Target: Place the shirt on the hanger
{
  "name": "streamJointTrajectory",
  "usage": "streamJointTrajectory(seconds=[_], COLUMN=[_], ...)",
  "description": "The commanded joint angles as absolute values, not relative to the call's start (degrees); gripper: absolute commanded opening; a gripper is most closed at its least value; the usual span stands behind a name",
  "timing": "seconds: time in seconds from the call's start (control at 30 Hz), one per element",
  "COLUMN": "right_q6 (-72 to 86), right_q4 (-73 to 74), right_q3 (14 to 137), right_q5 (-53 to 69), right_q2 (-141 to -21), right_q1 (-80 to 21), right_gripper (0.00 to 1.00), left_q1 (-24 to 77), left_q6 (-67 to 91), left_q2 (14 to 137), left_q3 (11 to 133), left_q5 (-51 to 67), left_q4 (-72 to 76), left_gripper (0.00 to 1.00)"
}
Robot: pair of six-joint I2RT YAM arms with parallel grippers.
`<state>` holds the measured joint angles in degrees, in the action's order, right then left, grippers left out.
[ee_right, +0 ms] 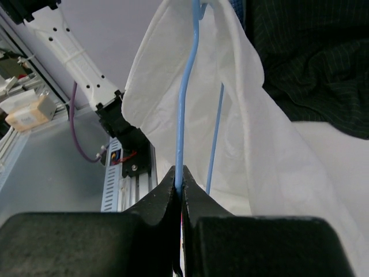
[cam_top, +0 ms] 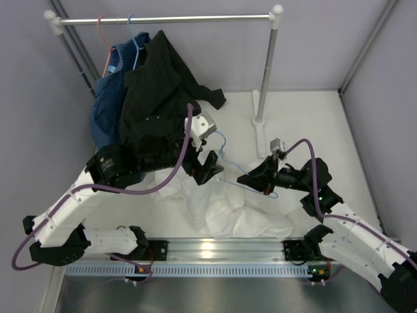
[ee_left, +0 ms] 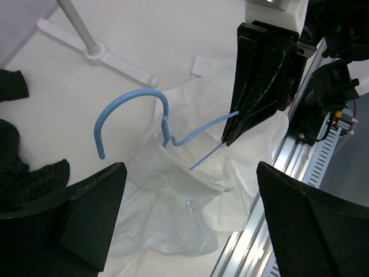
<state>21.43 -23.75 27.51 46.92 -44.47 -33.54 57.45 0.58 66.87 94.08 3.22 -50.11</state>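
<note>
The white shirt point(cam_top: 234, 208) lies crumpled on the table near the front rail. The light-blue wire hanger point(cam_top: 229, 166) is held above it, its hook point(ee_left: 124, 112) free and its lower wires running into the shirt's collar point(ee_left: 190, 190). My right gripper point(cam_top: 251, 180) is shut on one arm of the hanger point(ee_right: 183, 127), with white fabric point(ee_right: 248, 115) draped over the hanger's far end. My left gripper point(cam_top: 207, 166) is open and empty, hovering just above the collar; its fingers point(ee_left: 92, 213) frame the shirt in the left wrist view.
A clothes rack point(cam_top: 163, 19) stands at the back with a black garment point(cam_top: 156, 91), a blue denim garment point(cam_top: 107, 104) and a pink hanger point(cam_top: 103, 32) on its left end. Its upright point(cam_top: 266, 72) and foot point(ee_left: 109, 57) stand at the back right. A metal rail point(cam_top: 215, 251) runs along the front.
</note>
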Motion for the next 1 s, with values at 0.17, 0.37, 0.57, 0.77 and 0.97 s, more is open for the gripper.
streamJointTrajectory(seconds=[0.17,0.37,0.57,0.77,0.97], right_q6=[22.8,21.4,19.0,15.0,12.7], right_q4=[-33.8,-30.9,-27.7,-21.9,-18.5], right_q3=[26.8,25.7,25.1,25.4,26.1], right_q5=[42.9,43.8,46.6,49.2,51.3], right_q2=[-40.7,-37.5,-34.2,-29.2,-26.4], right_q1=[-34.2,-34.2,-34.1,-34.1,-34.1], right_gripper=[0.00,0.00,0.00,0.00,0.00], left_q1=[57.7,57.2,52.2,46.9,46.9], left_q6=[-18.7,-25.4,-26.2,-26.2,-25.9], left_q2=[59.3,63.7,65.8,66.7,66.7], left_q3=[93.0,91.2,92.9,92.8,92.2], left_q5=[-1.3,6.9,20.3,30.6,37.3], left_q4=[-44.7,-47.2,-47.3,-50.7,-53.1], left_gripper=[0.98,0.98,0.98,0.98,0.94])
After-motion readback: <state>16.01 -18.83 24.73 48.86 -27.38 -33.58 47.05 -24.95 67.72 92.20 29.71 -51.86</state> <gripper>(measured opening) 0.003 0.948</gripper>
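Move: The white shirt's collar, draped on the blue hanger, lies about 2 cm ahead of the open left hand, 4 cm to its right and 6 cm below. The hanger's hook is roughly 8 cm ahead of that hand, 3 cm right and 4 cm lower. The right hand grips the hanger's near arm; from there the collar is about 3 cm forward, 6 cm left and 6 cm higher. The right fingers keep their pinch on the hanger and draw it back about 4.5 cm, rising and shifting right by nearly 3 cm each. The left hand, wide open, swings up and left some 4 cm clear of the collar, then comes back down beside it, turning about 25 degrees clockwise so its fingers point almost straight right; no grip on the shirt yet. ##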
